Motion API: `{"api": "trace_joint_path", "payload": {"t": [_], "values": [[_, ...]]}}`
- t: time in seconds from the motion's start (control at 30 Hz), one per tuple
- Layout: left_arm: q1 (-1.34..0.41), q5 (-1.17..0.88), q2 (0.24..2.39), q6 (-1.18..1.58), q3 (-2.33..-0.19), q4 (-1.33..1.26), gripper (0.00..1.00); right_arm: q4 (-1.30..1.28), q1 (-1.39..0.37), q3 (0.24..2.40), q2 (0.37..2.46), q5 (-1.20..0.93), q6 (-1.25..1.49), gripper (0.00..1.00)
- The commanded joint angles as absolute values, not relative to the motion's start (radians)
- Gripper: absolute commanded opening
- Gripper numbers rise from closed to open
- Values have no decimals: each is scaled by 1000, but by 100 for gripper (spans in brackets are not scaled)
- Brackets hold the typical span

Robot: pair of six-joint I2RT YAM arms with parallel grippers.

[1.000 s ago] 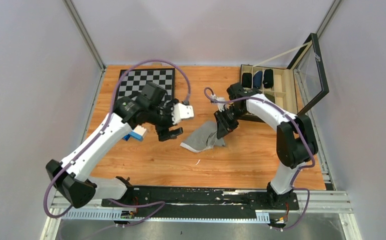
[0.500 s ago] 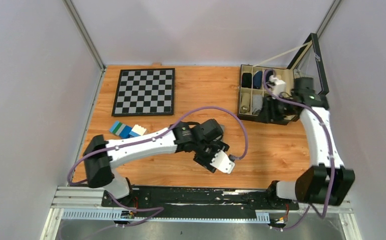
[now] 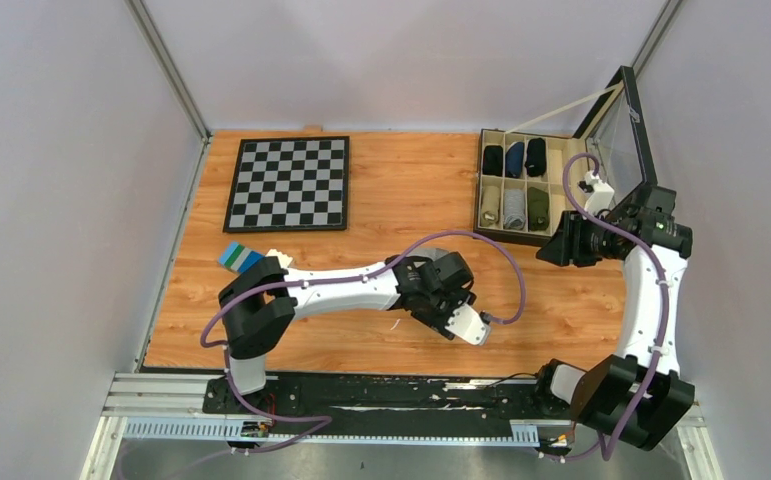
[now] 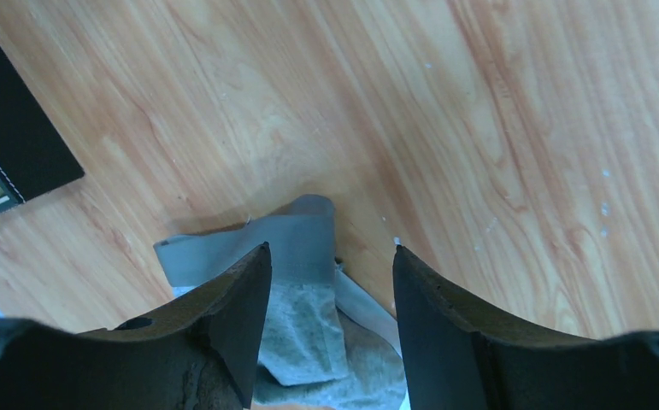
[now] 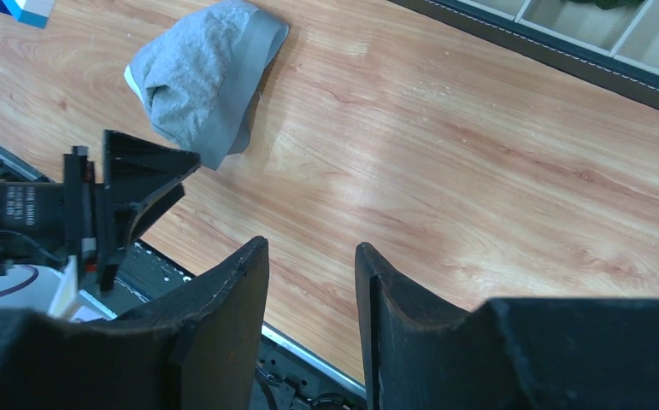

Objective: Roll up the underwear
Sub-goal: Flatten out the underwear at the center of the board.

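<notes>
The grey underwear (image 5: 202, 77) lies bunched on the wooden table, its darker waistband (image 4: 296, 239) at the far end. My left gripper (image 4: 330, 248) stands open, its fingertips just above the fabric on either side of it, not pinching it. In the right wrist view the left gripper (image 5: 167, 171) points at the bundle's near edge. From above, my left gripper (image 3: 429, 288) and its arm hide the underwear. The right gripper (image 5: 308, 243) is open and empty over bare wood, well to the right (image 3: 558, 247).
An open wooden box (image 3: 521, 190) with rolled items in its compartments stands at the back right, its lid (image 3: 626, 140) raised. A chessboard (image 3: 289, 183) lies at the back left. Coloured blocks (image 3: 246, 258) sit by the left arm's elbow. The black base rail (image 3: 401, 390) lines the near edge.
The right gripper has let go of the underwear and pulled back to the right, by the box. The left arm has swung over the underwear and its jaws have narrowed.
</notes>
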State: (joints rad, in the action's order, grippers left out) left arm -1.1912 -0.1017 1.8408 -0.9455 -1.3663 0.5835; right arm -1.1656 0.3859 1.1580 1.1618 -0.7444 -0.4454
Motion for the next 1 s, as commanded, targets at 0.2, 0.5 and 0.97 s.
{"api": "trace_joint_path", "payload": {"t": [0.2, 0.5, 0.97], "values": [[-1203, -2, 1927, -979, -1359, 469, 53, -1187, 438, 1162, 1190, -844, -500, 41], [-1198, 63, 1907, -996, -1426, 523, 20, -1192, 447, 1163, 1183, -843, -502, 41], [-914, -277, 1668, -428, -1582, 662, 8, -1204, 429, 1174, 1106, -882, -495, 40]]}}
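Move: The grey underwear lies bunched on the board, its middle roughly 6 cm ahead of the left hand, 5 cm to its left and 4 cm below, with its near right corner almost under the open fingers. The compartment box's middle is about 23 cm ahead and 15 cm right of this hand, the blue blocks some 8 cm ahead and 36 cm left, the white scrap 3 cm back and 10 cm left. From the right hand, the underwear is about 25 cm left, level, and 16 cm below. The underwear's near edge by the waistband is pinched by the left hand, which sinks about 3 cm while edging forward, shuts its fingers on the cloth down at the board, then draws it up about 12 cm and on forward, ending some 7 cm farther out. In the lift the hand turns about 20 degrees counter-clockwise and tilts over. ##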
